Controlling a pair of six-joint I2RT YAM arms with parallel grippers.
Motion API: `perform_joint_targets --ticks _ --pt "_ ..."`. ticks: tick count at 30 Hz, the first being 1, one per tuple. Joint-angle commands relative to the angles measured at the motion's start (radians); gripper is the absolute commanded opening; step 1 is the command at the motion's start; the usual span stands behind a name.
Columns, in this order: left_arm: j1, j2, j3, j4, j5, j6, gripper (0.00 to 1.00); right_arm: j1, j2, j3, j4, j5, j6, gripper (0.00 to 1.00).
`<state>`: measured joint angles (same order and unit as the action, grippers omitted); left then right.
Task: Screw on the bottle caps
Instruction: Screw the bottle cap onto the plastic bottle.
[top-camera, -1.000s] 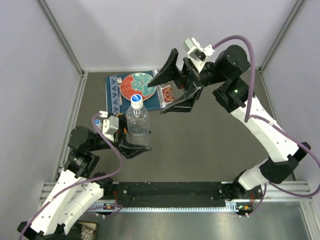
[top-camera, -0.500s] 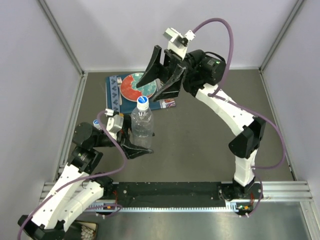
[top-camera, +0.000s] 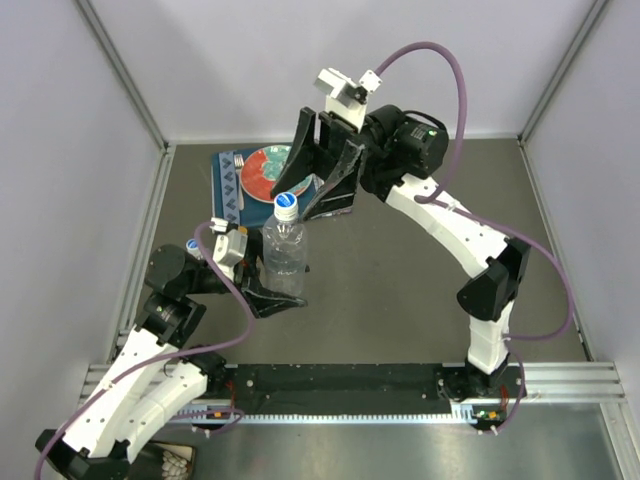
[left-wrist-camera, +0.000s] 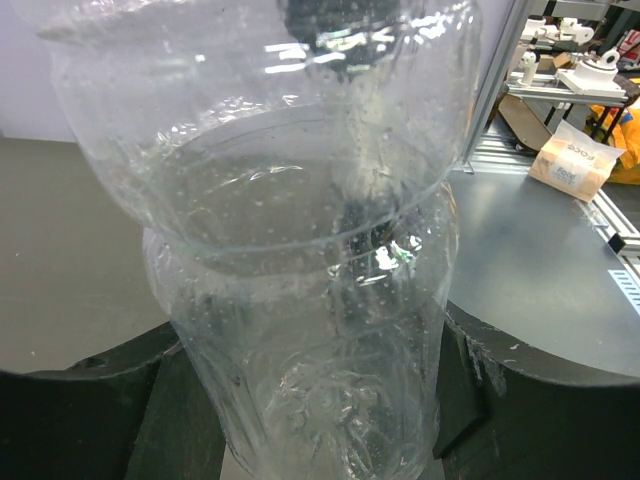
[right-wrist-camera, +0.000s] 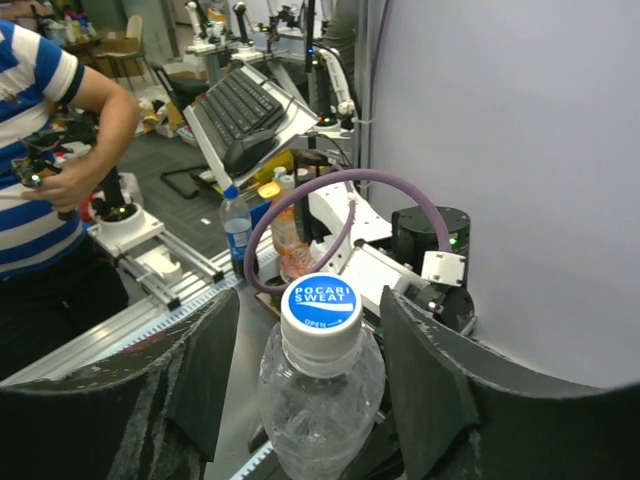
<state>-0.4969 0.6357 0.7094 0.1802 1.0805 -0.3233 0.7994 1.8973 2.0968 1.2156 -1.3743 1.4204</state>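
Observation:
A clear plastic bottle (top-camera: 283, 255) stands upright left of centre, and my left gripper (top-camera: 270, 296) is shut on its lower body. In the left wrist view the bottle (left-wrist-camera: 300, 250) fills the frame between the dark fingers (left-wrist-camera: 90, 420). A white cap with a blue printed top (top-camera: 287, 204) sits on the bottle's neck. My right gripper (top-camera: 305, 200) hangs over it from the far side, open. Its fingers (right-wrist-camera: 430, 380) flank the cap (right-wrist-camera: 320, 305) with a gap on each side, touching nothing.
A red-and-teal plate (top-camera: 262, 172) lies on a blue mat (top-camera: 228, 190) at the back left, just behind the bottle. In the right wrist view a blue-labelled bottle (right-wrist-camera: 235, 228) and an orange bottle (right-wrist-camera: 288, 245) stand beyond the left arm, near the rail.
My right gripper swung left from beside the plate to over the bottle's cap, and its jaws narrowed. The left gripper kept hold of the bottle, shifting it slightly right.

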Motion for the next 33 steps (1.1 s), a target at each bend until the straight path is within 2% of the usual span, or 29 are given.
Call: perform_joint_targets --ticks 1,10,13,14,18,22,26,29,30,33 --pt "-0.003 0.001 0.021 0.045 -0.011 0.009 0.0 0.034 -0.029 0.045 -0.038 -0.012 -0.038 0.56" --pt "-0.003 -0.008 0.018 0.042 -0.031 0.013 0.0 0.034 -0.009 0.045 0.022 0.003 0.026 0.36" --pt "-0.003 -0.011 0.018 0.042 -0.036 0.013 0.0 0.034 -0.001 0.043 0.03 0.006 0.041 0.26" --pt "-0.003 -0.014 0.018 0.042 -0.042 0.013 0.0 0.034 0.002 0.04 0.036 0.007 0.048 0.18" --pt "-0.003 -0.019 0.022 0.039 -0.066 0.021 0.0 0.034 0.009 0.025 0.044 0.015 0.068 0.01" --pt "-0.003 -0.018 0.047 0.025 -0.129 0.053 0.0 0.034 0.003 -0.013 -0.049 0.015 0.014 0.0" --pt "-0.002 -0.025 0.074 -0.048 -0.276 0.133 0.0 0.035 -0.062 -0.125 -0.25 0.043 -0.16 0.0" --pt "-0.002 -0.027 0.091 -0.076 -0.342 0.173 0.0 0.034 -0.176 -0.228 -0.662 0.136 -0.525 0.0" --pt "-0.002 -0.027 0.097 -0.093 -0.381 0.184 0.0 0.04 -0.207 -0.236 -0.984 0.241 -0.778 0.0" --pt "-0.002 -0.027 0.113 -0.11 -0.453 0.201 0.0 0.058 -0.267 -0.251 -1.206 0.401 -1.004 0.0"
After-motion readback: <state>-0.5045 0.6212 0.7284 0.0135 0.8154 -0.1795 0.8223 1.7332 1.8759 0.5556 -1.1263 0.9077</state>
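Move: The bottle cap is already between the right hand's open fingers, about 1 cm back, level left to right and 1 cm below the hand point; the bottle's middle hangs some 9 cm beneath that cap. From the left hand, which holds the bottle upright, the cap is straight above by about 14 cm. A capped bottle stands roughly 19 cm ahead, 27 cm left and 25 cm below the left hand. Right fingers pinch the cap and go forward-left some 5 cm, turning clockwise, while the left goes forward. ##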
